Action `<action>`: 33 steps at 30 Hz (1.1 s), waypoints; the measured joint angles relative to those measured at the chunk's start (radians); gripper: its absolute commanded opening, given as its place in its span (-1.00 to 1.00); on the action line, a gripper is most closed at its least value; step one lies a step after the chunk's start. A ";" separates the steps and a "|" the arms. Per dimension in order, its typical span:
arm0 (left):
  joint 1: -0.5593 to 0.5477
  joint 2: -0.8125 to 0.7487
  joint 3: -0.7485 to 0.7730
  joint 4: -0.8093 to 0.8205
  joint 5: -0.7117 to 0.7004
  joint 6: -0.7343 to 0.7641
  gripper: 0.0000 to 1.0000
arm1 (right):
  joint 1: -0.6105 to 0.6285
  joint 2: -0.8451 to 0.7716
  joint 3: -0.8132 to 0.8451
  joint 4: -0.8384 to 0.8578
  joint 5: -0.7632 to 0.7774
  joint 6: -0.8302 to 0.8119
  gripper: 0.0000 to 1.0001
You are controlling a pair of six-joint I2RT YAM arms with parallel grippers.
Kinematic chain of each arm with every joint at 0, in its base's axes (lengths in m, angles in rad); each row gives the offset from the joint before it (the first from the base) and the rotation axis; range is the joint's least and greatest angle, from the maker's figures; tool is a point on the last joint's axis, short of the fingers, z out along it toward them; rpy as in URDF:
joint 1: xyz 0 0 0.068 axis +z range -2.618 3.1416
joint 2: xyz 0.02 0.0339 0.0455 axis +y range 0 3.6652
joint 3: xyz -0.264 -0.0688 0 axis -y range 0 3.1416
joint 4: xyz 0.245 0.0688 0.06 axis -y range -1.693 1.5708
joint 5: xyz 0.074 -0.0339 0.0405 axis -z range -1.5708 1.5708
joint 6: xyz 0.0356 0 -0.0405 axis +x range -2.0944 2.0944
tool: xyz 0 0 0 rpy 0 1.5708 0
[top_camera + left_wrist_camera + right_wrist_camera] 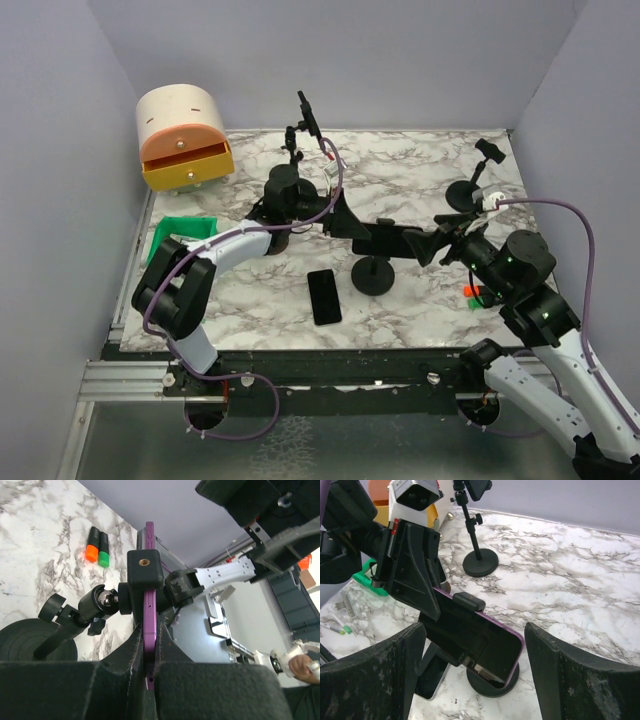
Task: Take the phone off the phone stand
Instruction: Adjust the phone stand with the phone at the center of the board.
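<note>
A purple-edged phone (485, 637) with a dark screen lies sideways in the clamp (469, 601) of a black phone stand (375, 275) at the table's middle. My left gripper (148, 650) is shut on the phone's (149, 605) left end, just short of the clamp (145, 567), its fingers pressed on both faces. From the right, my right gripper (475, 635) stands open, one finger on each side of the phone's free end, neither touching it. In the top view the left gripper (345, 222) and right gripper (430, 245) face each other across the phone (385, 238).
A second black phone (323, 296) lies flat in front of the stand. Orange and green markers (472, 293) lie at the right. Two more stands (300, 125) (475, 180) rise at the back. A cream and orange drawer box (183, 135) and a green holder (185, 230) sit left.
</note>
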 measured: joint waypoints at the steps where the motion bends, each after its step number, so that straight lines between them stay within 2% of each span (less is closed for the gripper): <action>1: 0.006 0.000 0.000 0.000 0.019 -0.001 -1.00 | 0.000 0.001 0.009 -0.014 0.005 -0.005 0.69; 4: 0.016 0.000 0.000 -0.001 0.058 0.003 -1.00 | 0.000 0.014 0.024 -0.039 0.019 -0.008 0.63; 9: 0.024 -0.003 -0.004 -0.006 0.080 0.025 -1.00 | 0.000 0.027 0.015 -0.073 0.018 0.023 0.31; 12: 0.026 -0.010 -0.013 -0.006 0.086 0.037 -1.00 | 0.000 0.027 -0.001 -0.080 0.012 0.045 0.20; 25: 0.026 -0.037 -0.037 -0.018 0.090 0.064 -1.00 | 0.000 0.076 -0.058 -0.086 -0.008 0.107 0.23; 28: 0.026 -0.050 -0.047 -0.021 0.090 0.070 -1.00 | 0.000 0.088 -0.065 -0.086 -0.013 0.117 0.15; 33: 0.026 -0.057 -0.050 -0.022 0.090 0.073 -1.00 | 0.000 0.083 -0.100 -0.065 -0.046 0.149 -0.08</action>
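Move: The phone, clamped level in its stand, is still held by its left end in the left fingers; its middle lies about 6 cm to that hand's right, level with it. From the right hand, the phone's middle is about 9 cm left, 3 cm ahead and 7 cm below. The stand base sits some 20 cm under the phone; the black phone on the table lies about 14 cm left of the base and 6 cm nearer the robot. The phone's free right end is what the right hand comes down to, sinking about 8 cm with a slight drift left, tipping its fingers down nearly 20 degrees and narrowing them from wide to roughly half open around that end, without gripping. The left hand keeps its pinch and draws the phone about 2 cm left and slightly less back. ##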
